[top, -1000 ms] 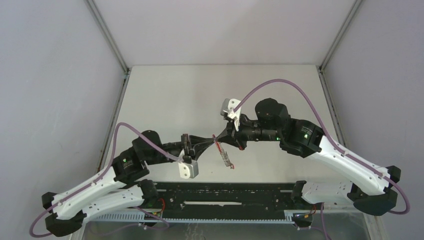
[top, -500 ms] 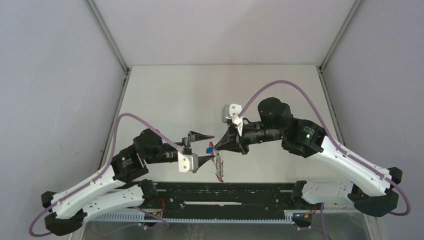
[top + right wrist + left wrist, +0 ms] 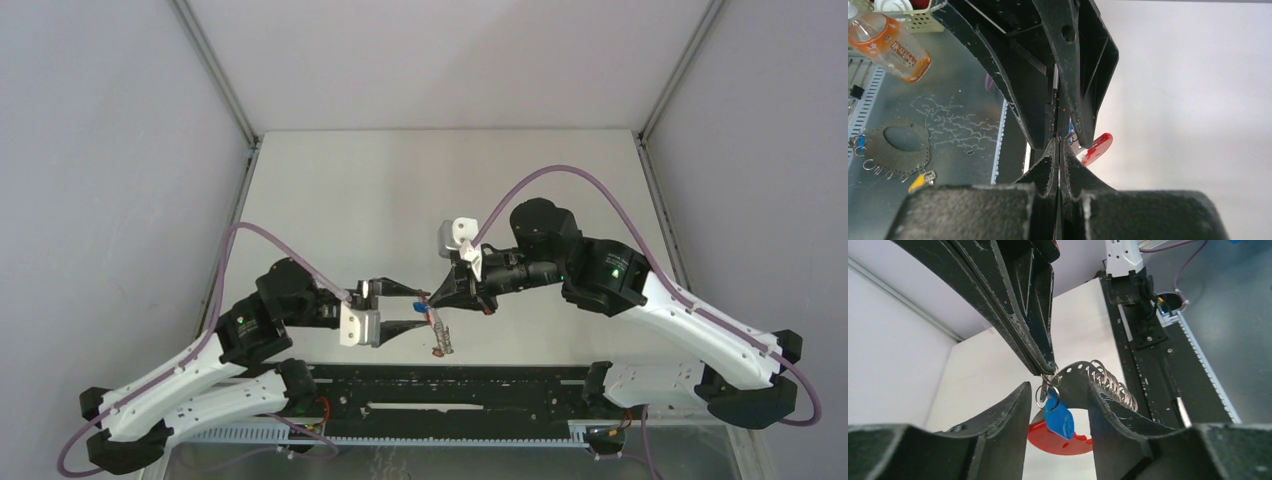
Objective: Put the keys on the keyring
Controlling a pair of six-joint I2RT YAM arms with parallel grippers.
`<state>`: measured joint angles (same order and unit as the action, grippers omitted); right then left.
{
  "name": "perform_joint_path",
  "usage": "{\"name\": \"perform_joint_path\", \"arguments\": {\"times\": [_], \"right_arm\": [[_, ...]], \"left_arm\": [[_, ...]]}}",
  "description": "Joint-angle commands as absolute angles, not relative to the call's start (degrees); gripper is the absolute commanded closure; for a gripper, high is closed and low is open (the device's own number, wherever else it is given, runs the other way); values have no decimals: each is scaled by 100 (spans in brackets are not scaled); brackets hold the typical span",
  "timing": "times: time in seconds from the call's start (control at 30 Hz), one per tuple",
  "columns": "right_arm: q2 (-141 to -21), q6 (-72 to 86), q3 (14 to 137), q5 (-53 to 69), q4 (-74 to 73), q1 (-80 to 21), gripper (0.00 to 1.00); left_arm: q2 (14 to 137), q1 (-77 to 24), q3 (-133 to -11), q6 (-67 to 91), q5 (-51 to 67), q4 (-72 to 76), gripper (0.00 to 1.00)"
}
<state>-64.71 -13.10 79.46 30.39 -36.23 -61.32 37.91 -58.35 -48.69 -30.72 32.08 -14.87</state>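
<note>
My right gripper (image 3: 432,297) is shut on the top end of the keyring (image 3: 441,335), which dangles above the table's near part. In the left wrist view the keyring's red curved band (image 3: 1053,442) and its row of silver rings (image 3: 1113,385) hang under the right gripper's tips. A key with a blue tag (image 3: 1059,417) hangs from a small ring there, between my left fingers (image 3: 1013,410) without touching them. The left gripper (image 3: 415,305) is open, its jaws on either side of the blue tag. In the right wrist view the red band (image 3: 1096,147) peeks out past the shut right gripper (image 3: 1058,142).
A black rail (image 3: 450,385) runs along the table's near edge between the arm bases. Grey walls close in the table's left and right sides. Below the table edge, the right wrist view shows a bottle (image 3: 890,42) and a grey disc with rings (image 3: 898,145).
The left gripper was shut against the right gripper's tips; it has opened and moved a little toward the table's near edge. The blue-tagged key now hangs free, and the keyring has swung.
</note>
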Motion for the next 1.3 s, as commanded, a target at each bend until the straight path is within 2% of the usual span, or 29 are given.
{"name": "perform_joint_path", "arguments": {"times": [0.0, 0.13, 0.33, 0.47, 0.6, 0.77, 0.83, 1.0, 1.27], "right_arm": [[-6565, -1568, 8357, 2717, -3714, -6318, 100], [-6592, -1606, 8427, 2573, -3727, -6416, 100], [-6645, -1634, 8459, 2457, -3696, -6567, 100], [-6712, -1657, 8486, 2424, -3699, -6660, 100], [-6765, -1705, 8508, 2356, -3761, -6739, 100], [-6768, -1681, 8517, 2362, -3751, -6767, 100], [-6751, -1643, 8509, 2375, -3761, -6768, 93], [-6634, -1526, 8481, 2479, -3706, -6721, 87], [-6671, -1240, 8727, 2345, -3826, -6636, 64]], "left_arm": [[3878, -5760, -5149, -2551, 3492, -1530, 52], [3946, -5723, -5159, -2434, 3394, -1529, 64], [3990, -5698, -5127, -2251, 3353, -1450, 74], [3969, -5687, -5059, -2179, 3235, -1357, 92], [3921, -5654, -5004, -1988, 3149, -1256, 99], [3856, -5630, -4903, -1971, 3155, -1150, 100], [3828, -5621, -4873, -2107, 3190, -1145, 100], [3730, -5616, -4770, -2490, 3164, -1122, 100], [3571, -5616, -4573, -2577, 2892, -895, 100]]}}
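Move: Right at the left hand's fingertips, between its half-open fingers, the blue key sticks out of the right hand's closed tips, about 1 cm to the left hand's right and level with it. From there the keyring plate with its red grip hangs some 3 cm back, 3 cm right and 4 cm down, and the red key about 8 cm back, 3 cm right and 6 cm down. From the right hand the blue key lies about 2 cm left, 1 cm back and 1 cm lower. Closing fully on the blue key from fingers half open, the left hand dips about 1.5 cm and rolls its forward side down some 10 degrees, then keeps its pinch while easing back up about 1 cm. The right hand first keeps its hold at the small ring and edges about 1 cm left towards the left hand, then opens its fingers roughly a third around the ring and lets go. ##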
